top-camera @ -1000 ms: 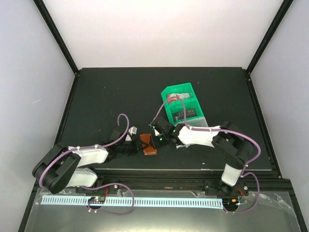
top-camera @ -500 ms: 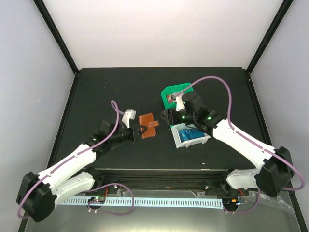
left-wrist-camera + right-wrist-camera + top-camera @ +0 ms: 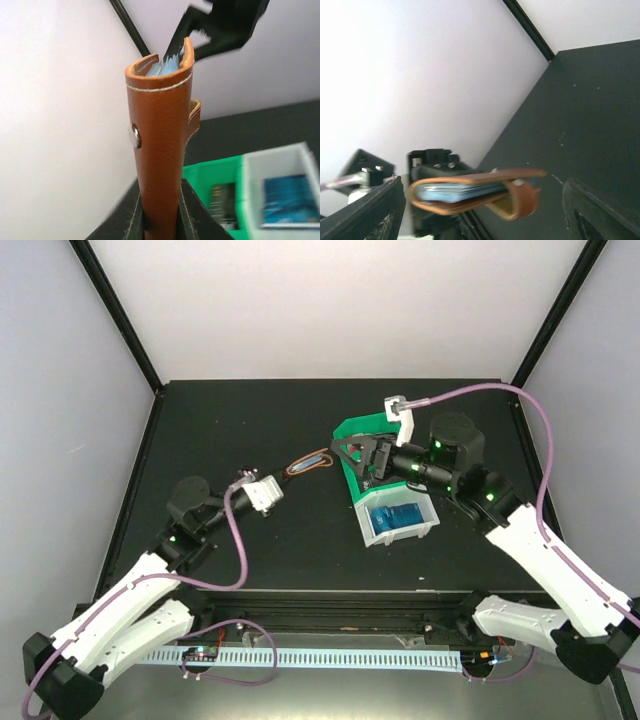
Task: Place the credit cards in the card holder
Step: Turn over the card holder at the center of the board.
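My left gripper (image 3: 287,474) is shut on the brown leather card holder (image 3: 308,462) and holds it up off the table. In the left wrist view the card holder (image 3: 161,150) stands between my fingers (image 3: 192,220), snap stud showing, with pale blue card edges at its top. My right gripper (image 3: 350,454) is open just right of the holder, which lies in front of its spread fingertips. The card holder (image 3: 475,192) is folded, with blue card edges inside. Blue credit cards (image 3: 397,516) lie in a white bin.
A green divided tray (image 3: 356,429) sits under my right gripper, with the white bin (image 3: 425,522) at its near end. A dark card (image 3: 222,200) lies in one green compartment. The black table (image 3: 220,430) is ringed by a black frame and white walls.
My left arm has lifted the card holder up and away from the near edge. My right gripper has opened wide and swung back over the green tray, facing the holder.
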Robot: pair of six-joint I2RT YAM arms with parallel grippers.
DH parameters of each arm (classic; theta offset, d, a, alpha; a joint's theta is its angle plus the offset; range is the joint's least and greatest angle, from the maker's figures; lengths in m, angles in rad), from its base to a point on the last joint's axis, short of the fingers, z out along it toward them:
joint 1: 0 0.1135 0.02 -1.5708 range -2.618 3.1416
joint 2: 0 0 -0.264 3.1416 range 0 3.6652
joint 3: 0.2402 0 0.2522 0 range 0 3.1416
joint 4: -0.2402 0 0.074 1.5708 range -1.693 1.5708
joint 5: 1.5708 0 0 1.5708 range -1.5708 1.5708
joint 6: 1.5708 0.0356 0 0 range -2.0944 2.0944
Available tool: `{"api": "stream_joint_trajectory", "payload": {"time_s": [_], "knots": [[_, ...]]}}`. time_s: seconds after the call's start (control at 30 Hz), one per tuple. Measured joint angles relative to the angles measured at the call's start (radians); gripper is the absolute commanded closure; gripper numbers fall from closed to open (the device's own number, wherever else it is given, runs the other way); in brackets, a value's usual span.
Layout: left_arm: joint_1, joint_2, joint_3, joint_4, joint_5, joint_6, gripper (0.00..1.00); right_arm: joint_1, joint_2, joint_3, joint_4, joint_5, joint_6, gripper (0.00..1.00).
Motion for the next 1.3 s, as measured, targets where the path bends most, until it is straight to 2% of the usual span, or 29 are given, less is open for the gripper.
{"api": "stream_joint_trajectory", "payload": {"time_s": [0.17, 0.33, 0.53, 0.67, 0.73, 0.9, 0.97, 1.03, 1.13, 1.3], "knots": [[-0.001, 0.085, -0.011, 0.118, -0.028, 0.389, 0.99, 0.0, -0.099, -0.095, 0.069, -0.014, 0.213, 0.13], [-0.001, 0.103, 0.002, 0.197, -0.027, 0.673, 0.98, 0.0, -0.079, -0.111, 0.08, -0.011, 0.378, 0.13], [-0.001, 0.123, 0.036, 0.235, -0.027, 0.884, 0.98, 0.0, -0.029, -0.117, 0.147, -0.041, 0.509, 0.14], [-0.001, 0.146, 0.046, 0.237, -0.026, 0.963, 0.98, 0.0, 0.027, -0.121, 0.244, -0.095, 0.586, 0.22], [-0.001, 0.155, 0.046, 0.236, -0.025, 0.988, 0.98, 0.0, 0.05, -0.121, 0.265, -0.112, 0.615, 0.31], [-0.001, 0.177, 0.056, 0.235, -0.025, 1.028, 0.93, 0.0, 0.076, -0.147, 0.303, -0.141, 0.69, 0.66], [-0.001, 0.177, 0.06, 0.236, -0.027, 1.034, 0.84, 0.0, 0.076, -0.166, 0.319, -0.148, 0.71, 0.78], [-0.002, 0.177, 0.06, 0.23, -0.033, 1.022, 0.68, 0.0, 0.076, -0.173, 0.343, -0.151, 0.732, 0.87], [-0.008, 0.164, 0.05, 0.27, -0.067, 0.934, 0.47, 0.0, 0.075, -0.173, 0.369, -0.152, 0.726, 0.93], [-0.014, 0.049, 0.032, 0.265, -0.15, 0.594, 0.32, -0.001, 0.075, -0.14, 0.407, -0.146, 0.667, 0.93]]}}
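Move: The left hand still grips the card holder by one end, high above the board, the holder's middle some 3 cm ahead of that hand and 4 cm to its right, level with it. From the open right hand the holder lies about 6 cm left, 1 cm back and 4 cm lower. Far below the right hand, roughly 36 cm down, are the white bin, 3 cm ahead and 11 cm right, and the green box, 19 cm ahead and 8 cm right. Tipping its fingers upward by some 60 degrees and edging a few centimetres forward and up, the left hand turns the held card holder. The right hand backs off slightly, then swings about 5 cm left and sinks, tipping down, to pinch the holder's free end. The left fingers then open, let go and draw back left and up, while the right lifts slightly. ##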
